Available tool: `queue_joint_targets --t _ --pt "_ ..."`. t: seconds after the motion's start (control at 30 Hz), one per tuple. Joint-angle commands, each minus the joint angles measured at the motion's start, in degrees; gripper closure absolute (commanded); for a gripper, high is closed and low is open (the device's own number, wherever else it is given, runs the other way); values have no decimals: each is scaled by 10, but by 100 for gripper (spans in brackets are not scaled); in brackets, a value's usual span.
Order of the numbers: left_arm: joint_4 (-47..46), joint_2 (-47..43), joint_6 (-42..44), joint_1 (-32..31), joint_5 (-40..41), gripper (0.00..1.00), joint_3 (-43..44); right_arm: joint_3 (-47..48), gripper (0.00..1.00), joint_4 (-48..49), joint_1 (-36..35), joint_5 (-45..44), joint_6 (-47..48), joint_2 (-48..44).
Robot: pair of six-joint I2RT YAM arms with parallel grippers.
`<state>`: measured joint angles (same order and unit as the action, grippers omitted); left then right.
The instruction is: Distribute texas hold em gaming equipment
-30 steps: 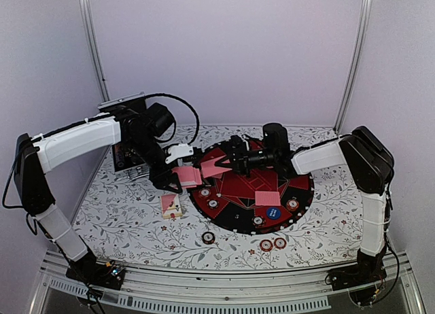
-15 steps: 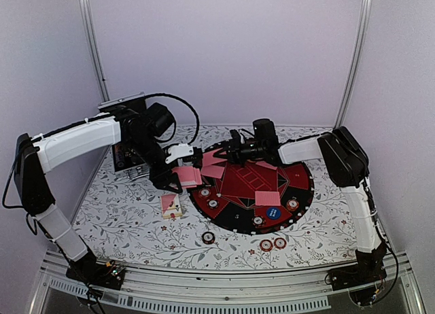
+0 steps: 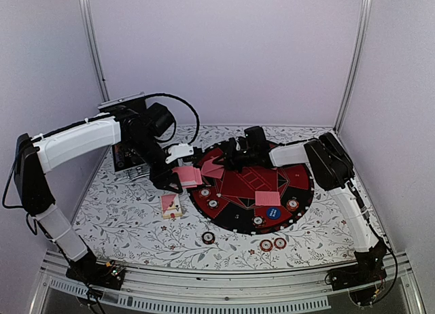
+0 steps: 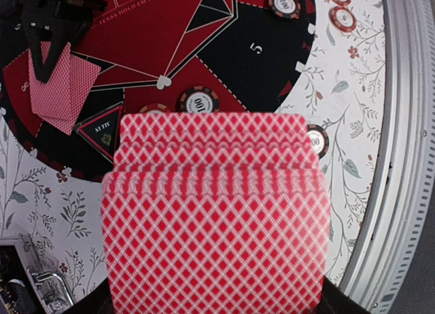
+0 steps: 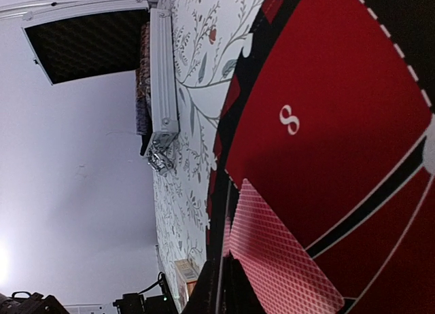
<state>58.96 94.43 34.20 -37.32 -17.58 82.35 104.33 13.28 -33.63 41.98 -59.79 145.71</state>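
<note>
My left gripper [image 3: 177,179] is shut on a fanned deck of pink-backed playing cards [image 4: 214,212] held just off the left rim of the round red-and-black poker mat [image 3: 238,181]. The deck hides its fingers in the left wrist view. My right gripper [image 3: 225,161] reaches to the mat's far-left sector marked 8. It is shut on the corner of a playing card [image 5: 285,259], which lies low over the red felt and overlaps another card [image 4: 77,90]. More cards [image 3: 268,198] and a blue button disc [image 3: 273,212] lie on the mat's right. Poker chips [image 4: 199,100] ring the near rim.
Three chips [image 3: 208,237] [image 3: 266,245] [image 3: 279,242] sit on the floral tablecloth in front of the mat. A small card box [image 3: 170,205] lies left of the mat. The open black case [image 3: 128,156] stands at the back left, behind the left arm.
The right arm has stretched leftward, carrying its card from near the mat's centre to the far-left sector. The left arm and its deck have stayed put.
</note>
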Motion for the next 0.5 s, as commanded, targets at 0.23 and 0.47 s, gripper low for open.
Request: queue_joint_targets --t 0.23,0.47 --pt "-16 -8 -4 4 -15 100 -3 26 73 -67 -3 -70 62 3" --pt "-16 -7 -4 4 -18 100 -3 39 53 -140 -8 -111 101 -19"
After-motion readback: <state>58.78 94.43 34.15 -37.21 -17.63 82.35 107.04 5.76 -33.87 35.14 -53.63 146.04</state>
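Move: The right gripper pinches a card whose middle lies about 3 cm left, 1 cm back and 2 cm below, at seat 8. The seat's first card, partly under it, is about 3 cm back and 3 cm left; the all-in marker about 7 cm back and 5 cm left, and a white-topped 100 chip some 16 cm back and 3 cm left, all 2 cm down. From the left gripper the held card is roughly 18 cm ahead, 11 cm right and 13 cm down. Lower the right gripper a little under 2 cm onto seat 8, easing about 1 cm forward and tipping the fingertips some 5 degrees further down. As it sinks, spread the fingers from nearly shut to a bit under half open to let go of the card, then start to lift by barely half a centimetre. ##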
